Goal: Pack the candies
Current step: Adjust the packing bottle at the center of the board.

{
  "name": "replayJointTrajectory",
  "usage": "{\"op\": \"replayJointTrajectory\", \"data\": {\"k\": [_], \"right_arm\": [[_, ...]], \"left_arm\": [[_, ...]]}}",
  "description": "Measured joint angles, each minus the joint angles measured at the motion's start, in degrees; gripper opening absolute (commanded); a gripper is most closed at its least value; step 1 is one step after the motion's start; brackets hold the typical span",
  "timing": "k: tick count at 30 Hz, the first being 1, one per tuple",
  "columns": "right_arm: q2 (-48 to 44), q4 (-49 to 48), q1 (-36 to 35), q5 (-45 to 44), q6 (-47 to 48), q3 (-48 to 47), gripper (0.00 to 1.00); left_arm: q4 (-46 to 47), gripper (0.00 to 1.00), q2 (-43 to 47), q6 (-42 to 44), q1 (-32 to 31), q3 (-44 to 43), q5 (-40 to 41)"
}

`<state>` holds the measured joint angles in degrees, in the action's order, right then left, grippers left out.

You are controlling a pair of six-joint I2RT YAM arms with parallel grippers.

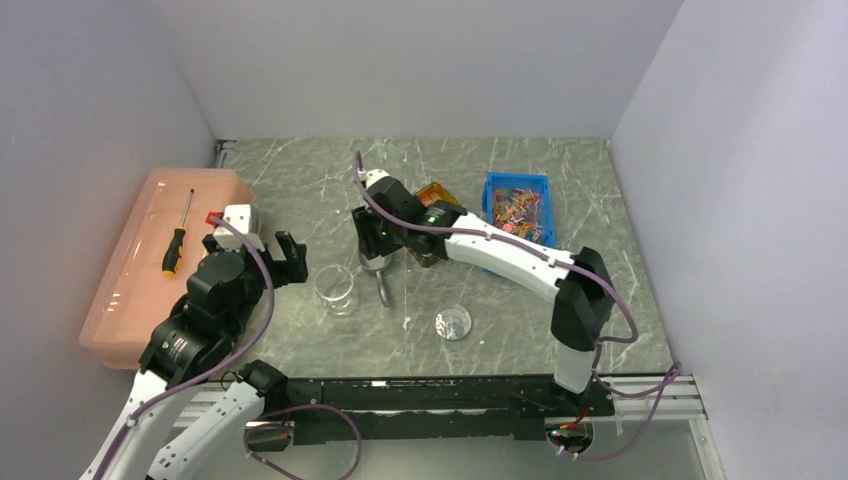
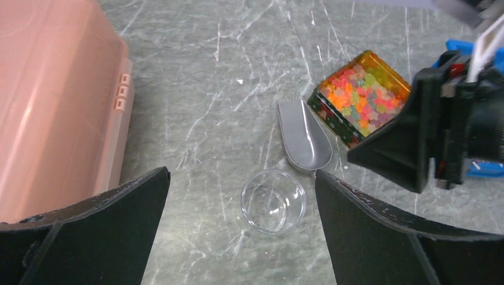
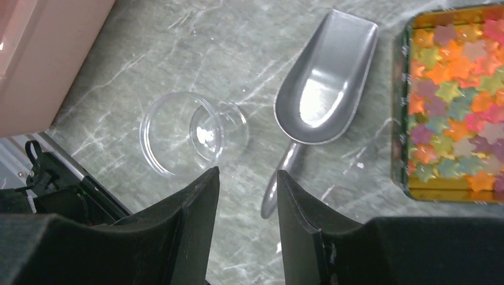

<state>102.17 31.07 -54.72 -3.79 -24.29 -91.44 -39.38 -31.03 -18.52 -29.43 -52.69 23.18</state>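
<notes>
The candies (image 3: 457,95) are small glossy stars in orange, yellow, red and green, filling an open gold tin (image 2: 333,116). A metal scoop (image 3: 327,83) lies empty on the marble table beside the tin, bowl toward it. An empty clear cup (image 2: 273,200) stands just left of the scoop. My right gripper (image 3: 246,175) hovers open over the scoop's handle (image 3: 274,196), whose end shows in the gap by the right finger, not clamped. My left gripper (image 2: 242,173) is wide open to the left of the cup and holds nothing.
A pink lidded box (image 1: 150,260) with a screwdriver (image 1: 177,240) on it lines the left side. A blue bin (image 1: 518,205) of colourful wrapped pieces sits right of the tin. A clear round lid (image 1: 453,322) lies near the front. Grey walls enclose the table.
</notes>
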Motion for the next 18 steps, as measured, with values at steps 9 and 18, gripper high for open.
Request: {"op": "replayJointTrajectory", "data": {"k": [9,18], "right_arm": [[9.6,3.61,-3.61,-1.62,-0.44,-10.21,0.42],[17.46,7.69,-6.16,-3.91,-0.81,-17.4,0.4]], "left_arm": [[-0.37,0.99,7.91,-1.11,0.0,0.94,5.29],[-0.39,0.99,8.76,-1.97,0.0,1.03,6.82]]}}
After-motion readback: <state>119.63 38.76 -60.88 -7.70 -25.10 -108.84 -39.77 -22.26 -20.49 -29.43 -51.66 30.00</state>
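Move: The packing bottle stands about 10 cm to the right hand's left, some 4 cm back and 12 cm lower. The scoop lies about 3 cm ahead of this hand and 1 cm to its right, 16 cm below; the candy tin is roughly 10 cm ahead and 12 cm right. From the left hand the bottle is some 4 cm ahead, 6 cm right and 22 cm down. The right hand sweeps about 6 cm left and sinks 5 towards the bottle, as the left withdraws leftward. ##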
